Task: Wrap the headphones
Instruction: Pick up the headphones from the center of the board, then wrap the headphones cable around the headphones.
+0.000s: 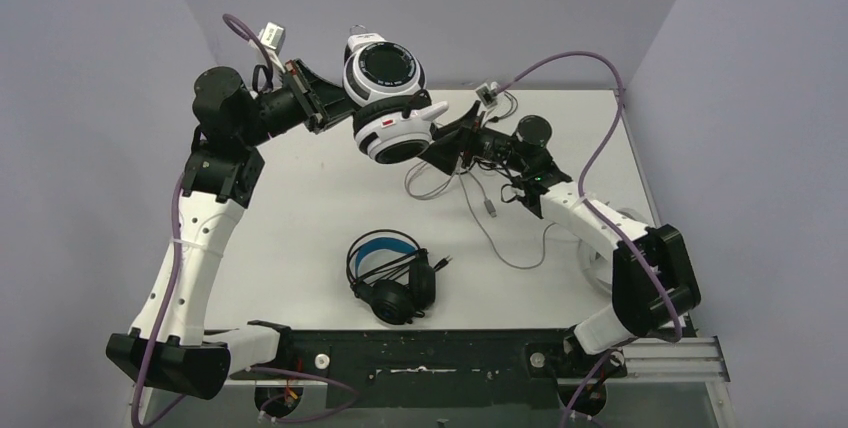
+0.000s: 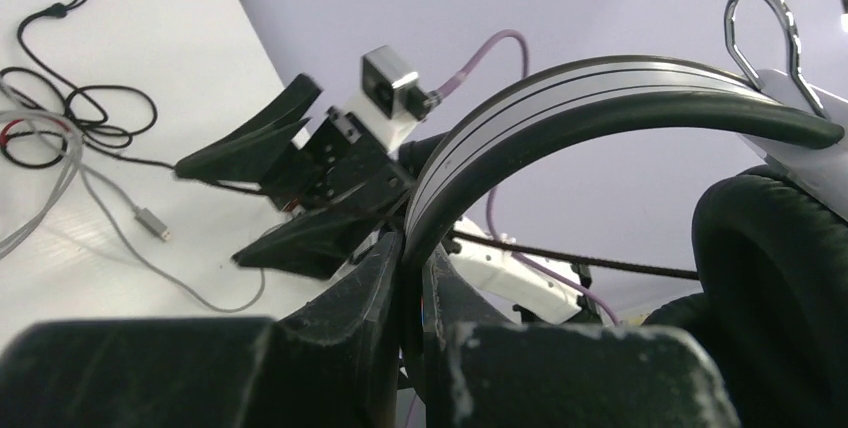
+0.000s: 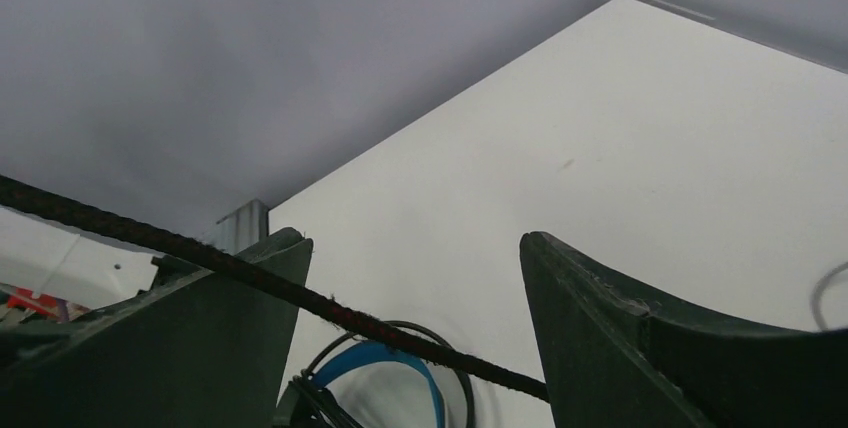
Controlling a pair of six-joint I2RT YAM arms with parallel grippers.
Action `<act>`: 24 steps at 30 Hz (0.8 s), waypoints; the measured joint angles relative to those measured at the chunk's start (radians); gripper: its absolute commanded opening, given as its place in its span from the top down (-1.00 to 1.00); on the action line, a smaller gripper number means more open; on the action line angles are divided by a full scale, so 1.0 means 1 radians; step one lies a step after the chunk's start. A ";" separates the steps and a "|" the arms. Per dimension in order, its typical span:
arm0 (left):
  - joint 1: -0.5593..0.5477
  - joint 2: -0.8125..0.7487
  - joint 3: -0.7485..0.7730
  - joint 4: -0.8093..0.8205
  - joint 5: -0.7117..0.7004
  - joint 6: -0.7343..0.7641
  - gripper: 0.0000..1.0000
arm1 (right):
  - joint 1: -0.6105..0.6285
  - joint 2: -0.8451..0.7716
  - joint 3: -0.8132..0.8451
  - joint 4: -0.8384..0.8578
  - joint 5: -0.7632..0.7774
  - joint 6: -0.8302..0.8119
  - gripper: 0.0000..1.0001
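A white headset with black ear-cup centres (image 1: 385, 73) hangs in the air at the back middle. My left gripper (image 1: 325, 108) is shut on its grey-striped headband (image 2: 600, 88), with both fingers pinching the band's end in the left wrist view (image 2: 412, 248). My right gripper (image 1: 447, 136) sits just right of the cups, open. A black braided cable (image 3: 330, 303) crosses slantwise between its fingers (image 3: 415, 268), and neither finger presses on it. A black headset with a blue-lined headband (image 1: 392, 273) lies on the table near the front, also seen in the right wrist view (image 3: 385, 368).
Loose pale and dark cables (image 1: 480, 198) with a small plug lie on the table under the right gripper, also seen in the left wrist view (image 2: 150, 223). A pale rounded thing (image 1: 600, 263) is partly hidden under the right arm. Purple walls close in on three sides.
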 measured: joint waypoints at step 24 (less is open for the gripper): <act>-0.086 -0.002 -0.013 0.062 -0.232 0.011 1.00 | 0.157 0.292 0.089 0.170 0.072 0.166 0.43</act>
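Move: The white headphones' cord crosses between the right hand's open fingers, within about 2 cm of its pads. The white earcups hang some 9 cm left of that hand, about level in reach and 17 cm higher. On the table some 28 cm below it, the black headphones lie about 12 cm back and 12 cm left, and the grey cable loop about 14 cm ahead and 2 cm left. From the left hand, the cord at the right gripper is roughly 16 cm right and 16 cm below, about level in reach. The cord still runs between the right fingers, seeming to drape over the rear one, as they close from wide to about a third open around it without pinching shut. Meanwhile the right hand goes about 8 cm left and 5 cm down, in under the hanging earcups, tilting some 10 degrees. The left hand keeps its grip on the white headband, lifts about 2 cm, sinks partway back and ends 2 cm forward. ##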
